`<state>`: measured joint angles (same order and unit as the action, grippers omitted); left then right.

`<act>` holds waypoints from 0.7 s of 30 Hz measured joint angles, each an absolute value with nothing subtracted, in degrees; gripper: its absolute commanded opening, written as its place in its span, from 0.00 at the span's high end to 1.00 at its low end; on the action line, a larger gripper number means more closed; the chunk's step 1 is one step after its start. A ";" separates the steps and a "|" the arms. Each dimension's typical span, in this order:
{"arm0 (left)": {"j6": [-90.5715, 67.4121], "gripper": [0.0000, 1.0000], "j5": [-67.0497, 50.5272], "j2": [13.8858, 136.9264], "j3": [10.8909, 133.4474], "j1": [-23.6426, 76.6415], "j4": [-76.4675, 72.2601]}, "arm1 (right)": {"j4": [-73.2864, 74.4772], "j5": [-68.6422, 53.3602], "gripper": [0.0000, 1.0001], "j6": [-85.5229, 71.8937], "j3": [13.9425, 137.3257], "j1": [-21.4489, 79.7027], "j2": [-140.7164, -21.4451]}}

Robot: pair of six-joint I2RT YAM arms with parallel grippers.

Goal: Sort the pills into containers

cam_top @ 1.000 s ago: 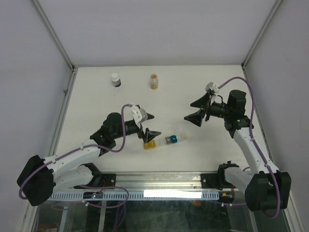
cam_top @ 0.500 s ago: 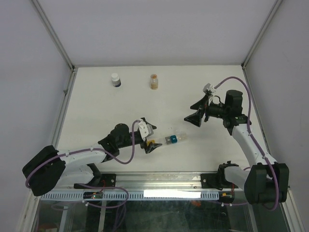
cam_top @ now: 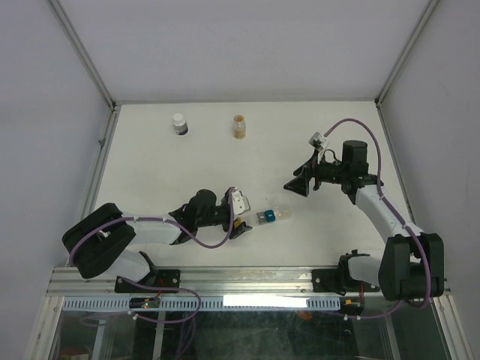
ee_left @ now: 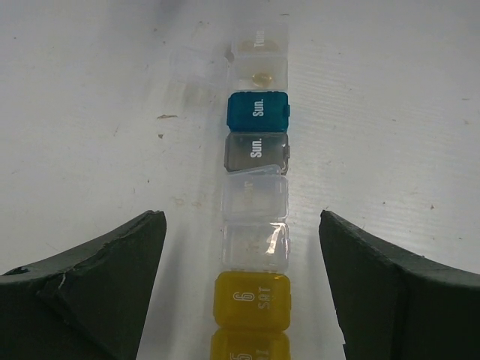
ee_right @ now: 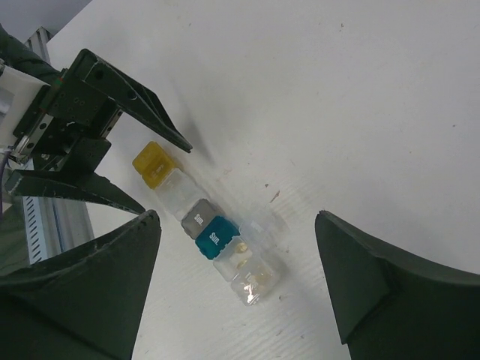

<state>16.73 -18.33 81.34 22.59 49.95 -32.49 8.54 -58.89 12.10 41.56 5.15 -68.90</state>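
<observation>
The pillbox strip [ee_left: 256, 196] lies on the white table; its yellow cubes [ee_left: 251, 300] are nearest my left wrist, then clear, grey and blue [ee_left: 258, 112] cubes, then clear ones. A tan pill [ee_left: 261, 77] shows in a far clear cube. My left gripper [ee_left: 241, 221] is open and low, its fingers either side of the yellow end, not touching. My right gripper [ee_right: 236, 217] is open and empty above the strip [ee_right: 214, 229]; a few pills [ee_right: 259, 281] sit in the end clear cubes. The vial of orange pills [cam_top: 239, 127] stands at the back.
A white-capped dark bottle [cam_top: 179, 124] stands at the back left, left of the vial. The strip [cam_top: 271, 216] lies near the table's front edge [cam_top: 247, 268], with the left gripper [cam_top: 241, 217] over its left end and the right gripper [cam_top: 300, 180] further back right.
My left arm has stretched out low to the right, bringing its open fingers around the strip's yellow end. My right gripper has shifted slightly. The strip has not moved.
</observation>
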 measured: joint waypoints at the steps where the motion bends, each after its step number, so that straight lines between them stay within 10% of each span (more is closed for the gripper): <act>1: 17.15 0.16 -18.33 81.60 22.79 49.95 -32.45 | 8.64 -58.61 0.15 12.08 41.56 5.48 -69.38; 12: 19.31 0.26 -18.33 84.47 23.53 50.94 -30.37 | 9.43 -54.41 0.34 9.93 44.05 7.09 -76.40; 21: 19.49 0.44 -18.20 86.80 25.12 51.86 -27.83 | 11.60 -48.77 0.80 6.98 49.08 8.16 -87.55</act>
<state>19.49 -18.20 86.80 25.12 51.86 -27.83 11.60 -48.77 6.98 49.08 8.16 -87.55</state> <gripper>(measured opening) 0.585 0.270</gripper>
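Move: The left hand hovers over the pill organizer: its yellow compartments are about 3 cm left, 1 cm back and 4 cm below, its teal one some 7 cm right and 2 cm ahead, equally low. From the right hand, the organizer's raised clear lid is some 14 cm below, 2 cm left and 1 cm back; the teal compartment is about 6 cm back, 3 cm left and 15 cm below, the clear end compartment 5 cm back and 1 cm right. Down towards the table just beyond the raised clear lid goes the right hand, dropping about 7 cm and reaching forward nearly 4, speeding up as it tips by some 20 degrees and its wide-open fingers close most of the way on nothing. The left hand sinks about 3 cm with a slight drift back, its fingers on either side of the organizer's clear compartments beside the yellow ones and closing partway; no grip can be seen yet. ##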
